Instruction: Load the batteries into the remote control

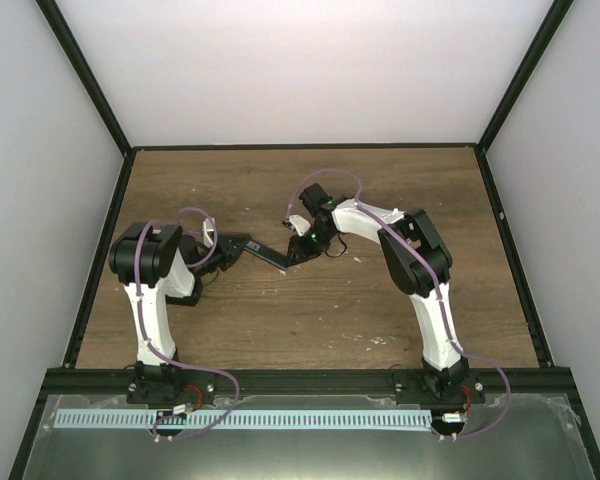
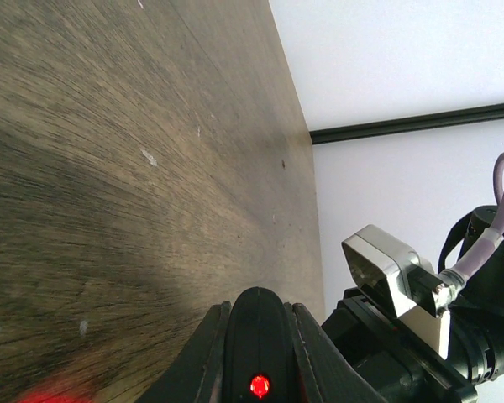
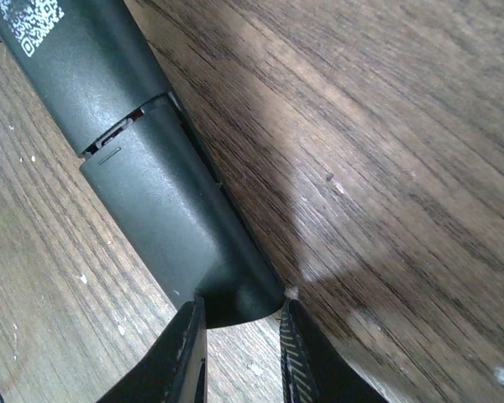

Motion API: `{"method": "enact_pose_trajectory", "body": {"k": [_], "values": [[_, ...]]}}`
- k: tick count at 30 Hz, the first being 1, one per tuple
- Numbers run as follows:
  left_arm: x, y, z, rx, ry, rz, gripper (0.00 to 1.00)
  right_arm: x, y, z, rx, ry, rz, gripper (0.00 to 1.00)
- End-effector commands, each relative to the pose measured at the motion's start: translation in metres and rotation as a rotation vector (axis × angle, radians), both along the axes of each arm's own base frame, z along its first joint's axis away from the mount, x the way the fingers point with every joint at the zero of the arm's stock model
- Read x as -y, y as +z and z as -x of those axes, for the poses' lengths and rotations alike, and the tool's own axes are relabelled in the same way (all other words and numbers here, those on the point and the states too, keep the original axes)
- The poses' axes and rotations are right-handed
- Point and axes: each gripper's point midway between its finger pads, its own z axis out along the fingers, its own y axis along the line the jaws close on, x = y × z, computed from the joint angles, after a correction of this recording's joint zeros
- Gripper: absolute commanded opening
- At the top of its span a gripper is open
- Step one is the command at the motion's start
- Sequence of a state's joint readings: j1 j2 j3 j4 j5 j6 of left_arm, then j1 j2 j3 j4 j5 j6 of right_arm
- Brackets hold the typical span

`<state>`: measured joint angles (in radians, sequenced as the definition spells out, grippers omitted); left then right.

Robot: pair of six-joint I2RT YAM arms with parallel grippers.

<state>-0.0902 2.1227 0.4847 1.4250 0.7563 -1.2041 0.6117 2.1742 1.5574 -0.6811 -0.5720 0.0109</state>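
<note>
The remote control is a slim black bar held between the two arms at mid-table. My left gripper is shut on one end of it. In the left wrist view that rounded end, with a lit red light, sits tight between the fingers. My right gripper is shut on the other end. The remote control's back faces that camera, and its cover section shows a slightly gaping seam. The batteries are out of view.
The brown wooden table carries pale chipped specks. White walls and a black frame enclose it. The right arm's wrist camera hangs close beside my left gripper.
</note>
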Motion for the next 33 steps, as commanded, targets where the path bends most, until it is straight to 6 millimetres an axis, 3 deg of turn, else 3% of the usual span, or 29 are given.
{"method": "enact_pose_trajectory", "body": {"k": [1, 11, 22, 33], "values": [[0.006, -0.032, 0.011, -0.103, -0.001, -0.02, 0.01, -0.004, -0.018, -0.004, 0.008, -0.002, 0.035, 0.18], [0.01, -0.031, 0.013, -0.099, -0.02, -0.033, 0.01, -0.007, -0.015, -0.008, -0.01, -0.008, 0.038, 0.18], [0.01, -0.029, 0.011, -0.093, -0.027, -0.036, 0.01, 0.002, 0.008, -0.018, 0.087, -0.043, 0.058, 0.32], [0.011, -0.03, 0.011, -0.098, -0.036, -0.037, 0.01, -0.006, 0.021, -0.036, 0.149, -0.053, 0.044, 0.42]]}}
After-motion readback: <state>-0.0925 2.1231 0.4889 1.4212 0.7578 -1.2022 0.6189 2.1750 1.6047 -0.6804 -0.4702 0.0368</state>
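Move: The battery cover's middle lies about 2 cm ahead and 2 cm left of the right hand, whose fingers are already around the cover end; the remote control's middle is some 3 cm ahead and 5 cm left, at about hand height. A pale fleck on the table lies some 2 cm back, 2 cm left and 3 cm below. The left hand holds the remote's far end, with the remote's middle about 6 cm to its right, 4 cm back. Staying put at first around the covered battery end of the remote, the right hand then opens its fingers moderately and goes forward about 2 cm, rising only slightly and tilting some 5 degrees so the fingertips swing forward. The right-hand finger comes clear of the cover's corner while the other stays close over its left side. The left hand stays still and keeps its hold on the remote. ##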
